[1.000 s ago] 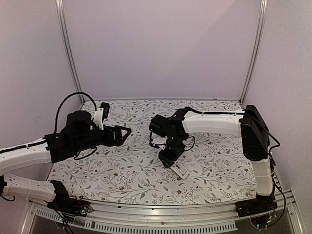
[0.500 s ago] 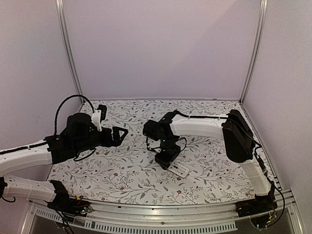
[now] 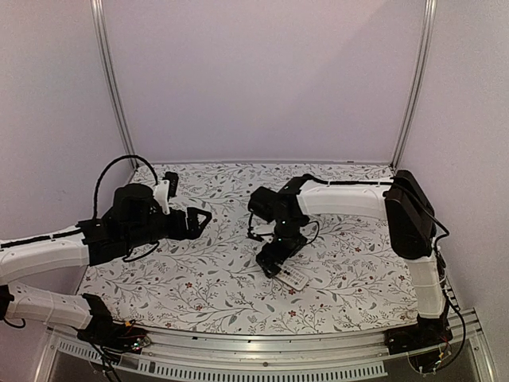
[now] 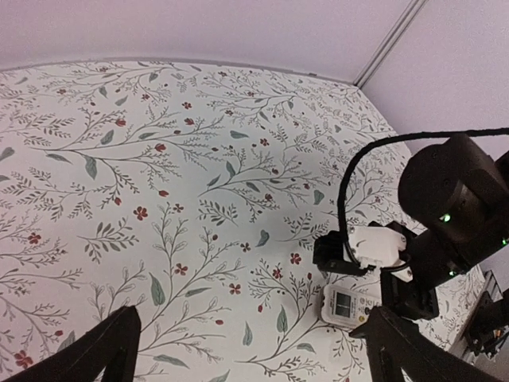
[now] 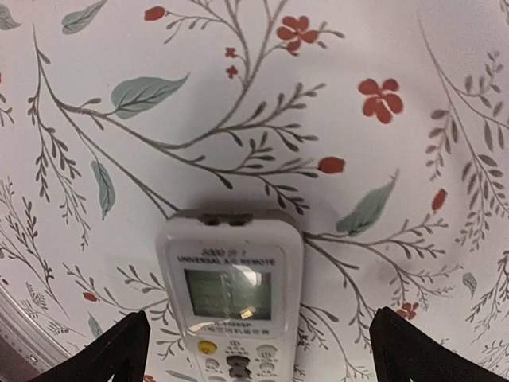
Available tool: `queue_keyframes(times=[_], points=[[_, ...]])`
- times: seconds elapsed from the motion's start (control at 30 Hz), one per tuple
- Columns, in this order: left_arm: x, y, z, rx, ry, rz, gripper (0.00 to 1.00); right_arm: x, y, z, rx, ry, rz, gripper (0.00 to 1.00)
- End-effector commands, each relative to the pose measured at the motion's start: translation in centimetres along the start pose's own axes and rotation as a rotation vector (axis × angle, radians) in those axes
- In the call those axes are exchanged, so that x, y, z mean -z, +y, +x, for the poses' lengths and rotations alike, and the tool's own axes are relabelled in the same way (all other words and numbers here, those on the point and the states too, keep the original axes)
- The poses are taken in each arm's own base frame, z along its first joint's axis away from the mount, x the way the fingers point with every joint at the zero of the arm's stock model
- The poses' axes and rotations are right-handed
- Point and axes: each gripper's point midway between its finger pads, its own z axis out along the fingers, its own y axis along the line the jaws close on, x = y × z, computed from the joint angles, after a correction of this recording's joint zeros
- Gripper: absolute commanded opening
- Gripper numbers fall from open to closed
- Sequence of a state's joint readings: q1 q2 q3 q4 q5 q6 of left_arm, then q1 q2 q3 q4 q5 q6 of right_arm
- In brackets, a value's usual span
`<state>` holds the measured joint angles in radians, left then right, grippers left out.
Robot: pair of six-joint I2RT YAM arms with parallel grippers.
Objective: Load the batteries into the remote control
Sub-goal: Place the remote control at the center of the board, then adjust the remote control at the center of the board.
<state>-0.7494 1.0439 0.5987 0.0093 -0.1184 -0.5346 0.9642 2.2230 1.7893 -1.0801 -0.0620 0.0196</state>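
Note:
The remote control lies flat on the floral table, white front up, with its small screen and buttons showing. My right gripper hangs just over its screen end, open. Its dark fingertips stand wide on either side of the remote and do not touch it. My left gripper hovers over the left part of the table, open and empty, facing the remote. The batteries are out of view.
The floral cloth covers the whole table. Plain walls and metal corner posts close it in on three sides, and a metal rail runs along the near edge. The right arm's wrist looms in the left wrist view.
My right gripper's jaws have spread wide and let go of the remote, which rests in the same spot. The right arm swung slightly left, then back. The left arm barely moved.

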Motion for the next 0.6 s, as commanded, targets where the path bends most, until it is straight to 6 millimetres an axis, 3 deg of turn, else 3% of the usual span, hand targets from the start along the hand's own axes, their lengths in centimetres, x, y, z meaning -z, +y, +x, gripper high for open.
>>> queue_keyframes(times=[0.0,0.03,0.2,0.57], points=[[-0.5,-0.5,-1.3,0.002,-0.007,0.007,1.00,5.3,-4.1,-0.5,-0.121,-0.203,0.004,0.99],[-0.7,-0.1,-0.7,-0.002,0.026,-0.017,1.00,5.9,-5.1,0.1,-0.139,-0.215,0.029,0.99],[-1.6,-0.1,-0.1,-0.001,0.081,-0.040,1.00,4.8,-8.7,3.7,-0.161,-0.165,0.192,0.99],[-1.7,-0.2,-0.6,-0.007,0.089,-0.059,1.00,2.3,-10.1,6.4,-0.162,-0.076,0.298,0.99]])
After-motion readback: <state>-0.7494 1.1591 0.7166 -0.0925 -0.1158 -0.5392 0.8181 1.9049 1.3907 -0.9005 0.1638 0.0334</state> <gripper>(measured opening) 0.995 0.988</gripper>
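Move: The remote control already lies on the board beneath the right hand's open fingers, its middle about 4 cm to the right, 2 cm back and 2 cm below, its screen end nearer the hand. No other loose thing is near it. From the idle left hand the remote control is some 19 cm to the right, 5 cm back and 17 cm lower. With its fingers still wide open and holding nothing, the right hand clears the already released remote control, sweeping about 10 cm to the right and some 4 cm forward, past its far side. It rises about 5 cm on the way, then sinks back by roughly half of that, turning a little clockwise while the fingertips swing forward by 10 to 15 degrees. ##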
